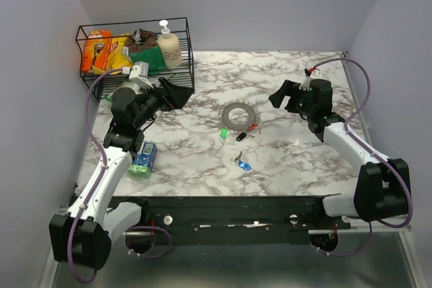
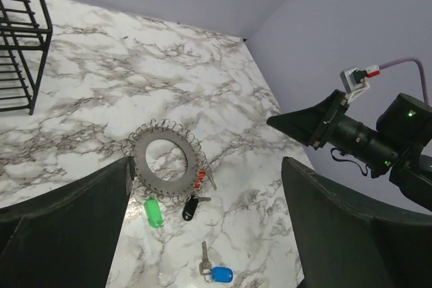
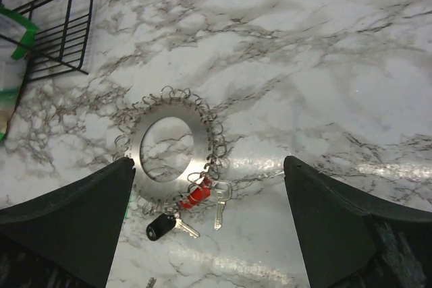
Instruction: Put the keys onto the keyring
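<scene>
The keyring (image 1: 236, 115) is a flat silvery disc with an open centre and small wire loops round its rim, lying mid-table; it also shows in the left wrist view (image 2: 165, 160) and right wrist view (image 3: 169, 150). The red key (image 3: 196, 194) and black key (image 3: 160, 226) lie against its rim. The green key (image 2: 154, 212) lies just beside the rim. The blue key (image 1: 243, 164) lies apart, nearer the front (image 2: 219, 273). My left gripper (image 1: 181, 96) is open and empty, up left of the ring. My right gripper (image 1: 282, 98) is open and empty, up right of it.
A black wire basket (image 1: 135, 59) at the back left holds a soap bottle, packets and boxes. A blue-green packet (image 1: 143, 160) lies near the left arm. Walls close the table at back and sides.
</scene>
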`<state>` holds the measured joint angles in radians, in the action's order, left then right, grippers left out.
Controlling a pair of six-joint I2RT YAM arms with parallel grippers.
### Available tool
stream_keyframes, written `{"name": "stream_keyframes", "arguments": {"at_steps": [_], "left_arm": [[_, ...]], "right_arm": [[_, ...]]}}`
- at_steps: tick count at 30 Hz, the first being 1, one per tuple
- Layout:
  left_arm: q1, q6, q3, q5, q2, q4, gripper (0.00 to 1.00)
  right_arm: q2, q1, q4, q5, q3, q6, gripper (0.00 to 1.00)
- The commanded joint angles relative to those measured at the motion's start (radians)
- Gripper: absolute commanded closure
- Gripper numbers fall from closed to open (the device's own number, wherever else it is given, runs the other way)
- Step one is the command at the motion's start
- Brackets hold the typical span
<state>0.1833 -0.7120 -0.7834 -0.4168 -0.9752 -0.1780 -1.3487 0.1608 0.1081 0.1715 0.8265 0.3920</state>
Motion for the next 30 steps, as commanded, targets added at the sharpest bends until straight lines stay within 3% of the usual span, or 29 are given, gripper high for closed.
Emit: {"name": "stream_keyframes", "arguments": {"at_steps": [1, 6, 8, 10, 13, 16, 17, 19, 22, 26, 29, 30], "left_arm": [[-0.007, -0.036, -0.1, -0.123, -0.077, -0.015, 0.01], [-0.007, -0.153, -0.132, -0.279, -0.186, -0.086, 0.01], [-0.007, -0.11, -0.223, -0.312, -0.23, 0.04, 0.01], [-0.007, -0.026, -0.305, -0.278, -0.243, 0.174, 0.01], [-0.011, 0.055, -0.237, -0.098, -0.183, 0.25, 0.01], [-0.03, -0.007, -0.049, 0.016, -0.074, 0.116, 0.01], [-0.036, -0.03, -0.004, 0.009, -0.033, 0.001, 0.01], [-0.044, -0.063, 0.062, 0.004, -0.01, -0.069, 0.01], [-0.044, -0.069, 0.008, 0.044, -0.032, 0.035, 0.01], [-0.042, 0.045, -0.147, 0.058, -0.146, 0.303, 0.01], [-0.045, 0.056, -0.162, 0.061, -0.175, 0.346, 0.01], [-0.048, 0.04, -0.157, 0.14, -0.174, 0.354, 0.01]], "right_arm": [[-0.017, 0.043, -0.103, 0.1, 0.049, 0.004, 0.0], [0.038, 0.129, -0.345, 0.065, 0.161, -0.027, 0.0], [0.066, 0.166, -0.412, 0.042, 0.21, -0.01, 0.0], [0.115, 0.196, -0.452, 0.034, 0.221, -0.013, 0.0], [0.152, 0.204, -0.455, 0.011, 0.217, -0.025, 0.0], [0.189, 0.206, -0.444, -0.009, 0.183, -0.035, 0.0], [0.222, 0.204, -0.433, -0.021, 0.165, -0.045, 0.0], [0.253, 0.204, -0.4, -0.068, 0.109, -0.054, 0.0], [0.276, 0.206, -0.389, -0.124, 0.076, -0.094, 0.0], [0.247, 0.21, -0.381, -0.135, 0.063, -0.111, 0.0], [0.192, 0.229, -0.369, -0.136, 0.075, -0.101, 0.0], [0.177, 0.235, -0.364, -0.135, 0.079, -0.097, 0.0]]}}
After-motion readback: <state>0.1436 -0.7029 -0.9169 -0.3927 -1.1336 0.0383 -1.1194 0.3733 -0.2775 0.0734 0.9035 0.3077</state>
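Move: The blue-tagged key lies about 16 cm back from the right hand, 12 cm to its left and 17 cm below; the black-tagged key is some 7 cm back and 12 cm left, the keyring about 1 cm ahead and 12 cm left, at table height too. From the left hand the keyring lies roughly 9 cm ahead, 18 cm to the right and 30 cm below, the green-tagged key 2 cm ahead and 12 cm right. Back and left, the open right hand draws across the table towards the blue-tagged key, about 8 cm back; it arcs up some 7 cm, then sinks half of that and eases rightward again, ending turned about 10 degrees counter-clockwise. The open left hand swings forward-right, returns left while sinking, then pushes forward, finishing some 4 cm lower with its fingers tipped down. Neither touches anything. ##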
